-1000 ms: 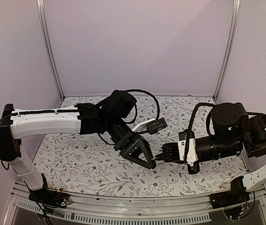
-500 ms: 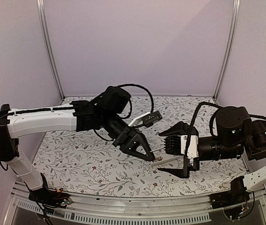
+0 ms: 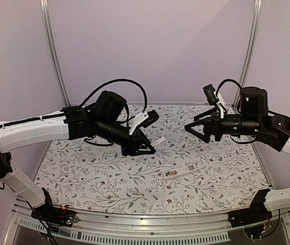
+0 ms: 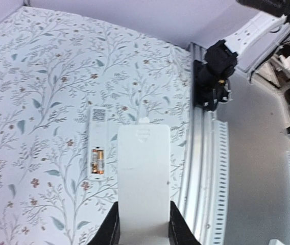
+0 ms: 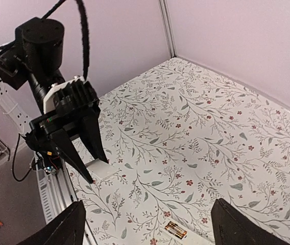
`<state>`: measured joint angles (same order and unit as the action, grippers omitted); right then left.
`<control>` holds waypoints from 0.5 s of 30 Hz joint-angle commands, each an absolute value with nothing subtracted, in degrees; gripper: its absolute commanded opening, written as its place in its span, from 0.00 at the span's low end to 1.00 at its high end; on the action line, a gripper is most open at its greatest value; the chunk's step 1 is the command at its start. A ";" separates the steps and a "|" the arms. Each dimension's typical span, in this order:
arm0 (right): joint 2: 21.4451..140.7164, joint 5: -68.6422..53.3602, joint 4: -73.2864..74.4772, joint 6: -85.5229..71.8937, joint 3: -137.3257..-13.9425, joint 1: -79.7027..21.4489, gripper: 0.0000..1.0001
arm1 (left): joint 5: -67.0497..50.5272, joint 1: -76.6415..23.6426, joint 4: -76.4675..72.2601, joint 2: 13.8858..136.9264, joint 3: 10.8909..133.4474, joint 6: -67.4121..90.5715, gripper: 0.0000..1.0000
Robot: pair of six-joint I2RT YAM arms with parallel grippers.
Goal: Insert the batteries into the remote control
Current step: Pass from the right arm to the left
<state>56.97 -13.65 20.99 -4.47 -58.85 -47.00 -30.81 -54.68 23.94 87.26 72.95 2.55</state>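
The remote control lies back-up on the floral table, between the two arms. Both batteries sit side by side in its open compartment, also seen in the left wrist view as batteries in the remote control. My left gripper hovers up and left of it, shut on a flat white battery cover that sticks out past the jaws. My right gripper hangs high at the back right, open and holding nothing; the batteries show far below between its fingers.
A metal rail runs along the table's near edge, with the right arm's base clamp on it. Lilac walls close in the back and sides. The left arm's cable loops above its wrist.
My right gripper opened, let go of the remote and moved to the back right. My left gripper pulled back and left with the cover. The remote now rests on the table.
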 commanded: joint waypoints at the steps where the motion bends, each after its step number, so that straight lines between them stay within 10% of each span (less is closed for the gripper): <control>1: 63.54 -38.72 11.26 -27.94 -53.61 -37.91 0.77 | -8.76 -57.60 25.90 85.36 69.89 -8.15 0.09; 15: 77.76 -51.71 -13.96 -53.59 -47.67 -37.92 0.59 | 5.69 -65.11 24.32 89.31 70.40 -16.21 0.08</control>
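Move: The white battery cover, gripped in the left hand, has its middle about 3 cm to the right of the left hand point and 1 cm ahead. From the right hand, open and empty, the cover lies some 12 cm to the left, 2 cm back and 8 cm lower. The remote control, batteries in it, lies on the table about 6 cm ahead of, 14 cm right of and 23 cm below the left hand; from the right hand, about 3 cm ahead, level sideways and 31 cm down. Down and then leftward, the right hand comes towards the cover, dropping about 8 cm while it rolls some 50 degrees, its fingers swinging to point nearly straight left and closing partway on nothing. The left hand sinks roughly 4 cm and eases forward, rolling some 30 degrees as its fingers tip more steeply down, and keeps its grip on the cover. ##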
